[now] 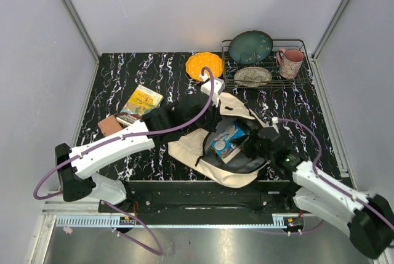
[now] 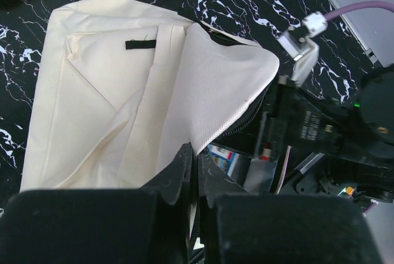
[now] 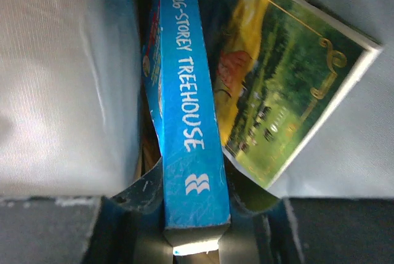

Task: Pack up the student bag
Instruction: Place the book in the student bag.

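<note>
The student bag point(image 1: 184, 151), cream fabric with a grey lining point(image 3: 61, 79), lies open in the middle of the table. My left gripper point(image 1: 215, 120) is shut on the rim of its opening point(image 2: 203, 116), with the cream flap held up; the fingertips point(image 2: 184, 159) pinch the zipper edge. My right gripper point(image 1: 251, 144) reaches into the bag and is shut on the spine of a blue book point(image 3: 184, 104) titled "26-Storey Treehouse". That blue book point(image 1: 226, 141) stands on edge inside. Beside it in the bag leans another book point(image 3: 277, 79) with a green landscape cover.
A yellow book point(image 1: 140, 104) and a brown block point(image 1: 111, 125) lie left of the bag. An orange bowl point(image 1: 204, 65) sits behind it. A wire dish rack point(image 1: 301, 80) at the back right holds a teal plate point(image 1: 251, 47), a patterned plate point(image 1: 252, 76) and a pink mug point(image 1: 290, 62).
</note>
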Robot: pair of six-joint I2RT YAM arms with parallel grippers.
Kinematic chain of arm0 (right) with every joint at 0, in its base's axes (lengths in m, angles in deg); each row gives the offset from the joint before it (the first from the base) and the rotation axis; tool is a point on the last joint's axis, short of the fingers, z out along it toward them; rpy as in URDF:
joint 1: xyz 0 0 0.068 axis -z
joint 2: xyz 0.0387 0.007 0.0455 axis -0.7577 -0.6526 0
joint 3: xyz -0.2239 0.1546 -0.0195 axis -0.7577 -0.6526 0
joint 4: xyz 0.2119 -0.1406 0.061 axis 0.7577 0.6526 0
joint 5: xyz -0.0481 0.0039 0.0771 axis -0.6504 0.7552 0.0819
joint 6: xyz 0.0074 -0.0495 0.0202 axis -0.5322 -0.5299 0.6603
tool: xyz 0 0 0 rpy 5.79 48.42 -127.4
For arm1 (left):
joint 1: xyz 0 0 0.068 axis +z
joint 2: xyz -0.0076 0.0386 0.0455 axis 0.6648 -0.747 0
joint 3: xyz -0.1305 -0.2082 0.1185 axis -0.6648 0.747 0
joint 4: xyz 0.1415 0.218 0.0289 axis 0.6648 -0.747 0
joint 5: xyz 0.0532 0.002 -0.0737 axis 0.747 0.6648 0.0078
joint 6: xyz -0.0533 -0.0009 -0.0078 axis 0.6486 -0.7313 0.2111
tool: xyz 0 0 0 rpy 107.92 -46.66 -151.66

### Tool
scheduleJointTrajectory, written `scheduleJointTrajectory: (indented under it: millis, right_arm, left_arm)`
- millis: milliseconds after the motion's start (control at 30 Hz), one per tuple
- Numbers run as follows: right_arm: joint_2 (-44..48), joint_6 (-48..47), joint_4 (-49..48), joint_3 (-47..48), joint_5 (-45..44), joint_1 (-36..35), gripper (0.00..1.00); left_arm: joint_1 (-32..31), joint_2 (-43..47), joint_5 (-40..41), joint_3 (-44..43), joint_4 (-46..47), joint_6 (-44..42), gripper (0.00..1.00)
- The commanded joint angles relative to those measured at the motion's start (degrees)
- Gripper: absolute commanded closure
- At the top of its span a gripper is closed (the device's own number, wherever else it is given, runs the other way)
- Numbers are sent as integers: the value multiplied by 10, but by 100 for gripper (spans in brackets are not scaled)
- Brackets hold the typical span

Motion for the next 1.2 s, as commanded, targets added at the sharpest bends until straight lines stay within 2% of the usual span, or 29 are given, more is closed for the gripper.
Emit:
scheduleJointTrajectory:
  millis: [0,167,300,367,467,533,767,967,1067,1167]
  right_arm:
    - [-129,27,-203,10,-31,1,100]
    - [-285,72,-395,24,-44,-6,100]
    - [-436,72,-449,103,-26,-10,99]
    - [-478,84,-468,143,-11,-12,96]
    - [-515,100,-503,134,-20,-12,74]
    - [-503,92,-488,119,-26,-11,67]
    - [-424,31,-399,90,-24,-14,27]
    - [-350,-5,-289,100,-21,-15,24]
    - [-275,-22,-196,83,-44,-16,24]
    - [-124,-37,-108,54,-74,-16,24]
  left_arm:
    - [1,26,33,-9,45,5,100]
    - [66,26,-17,-24,32,-11,100]
    - [110,20,-58,-39,29,-31,100]
    - [133,12,-76,-55,18,-42,100]
    - [147,2,-77,-66,1,-49,100]
    - [151,9,-76,-57,2,-46,100]
    - [154,37,-78,10,43,-26,100]
    - [158,35,-82,24,51,-19,100]
    - [158,36,-83,28,52,-17,100]
    - [159,37,-89,42,56,-14,100]
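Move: The right hand still pinches one end of the blue book, already inside the open student bag. The book goes onto the Animal Farm book in the bag, whose middle lies about 4 cm ahead of this hand, 8 cm to its left and 5 cm below. The flap lip in the left hand's shut fingers stands some 2 cm ahead, 13 cm left and 16 cm above. From the left hand, Animal Farm lies about 2 cm ahead, 6 cm right and 22 cm below. Forward and to the left, sinking slightly, the right hand drives the blue book about 16 cm deeper into the bag, over Animal Farm, then opens wide and backs off to the right and upward by some 8 cm. The left hand, keeping its shut grip on the flap, swings it about 9 cm forward-left alongside, then lowers it a couple of centimetres. ##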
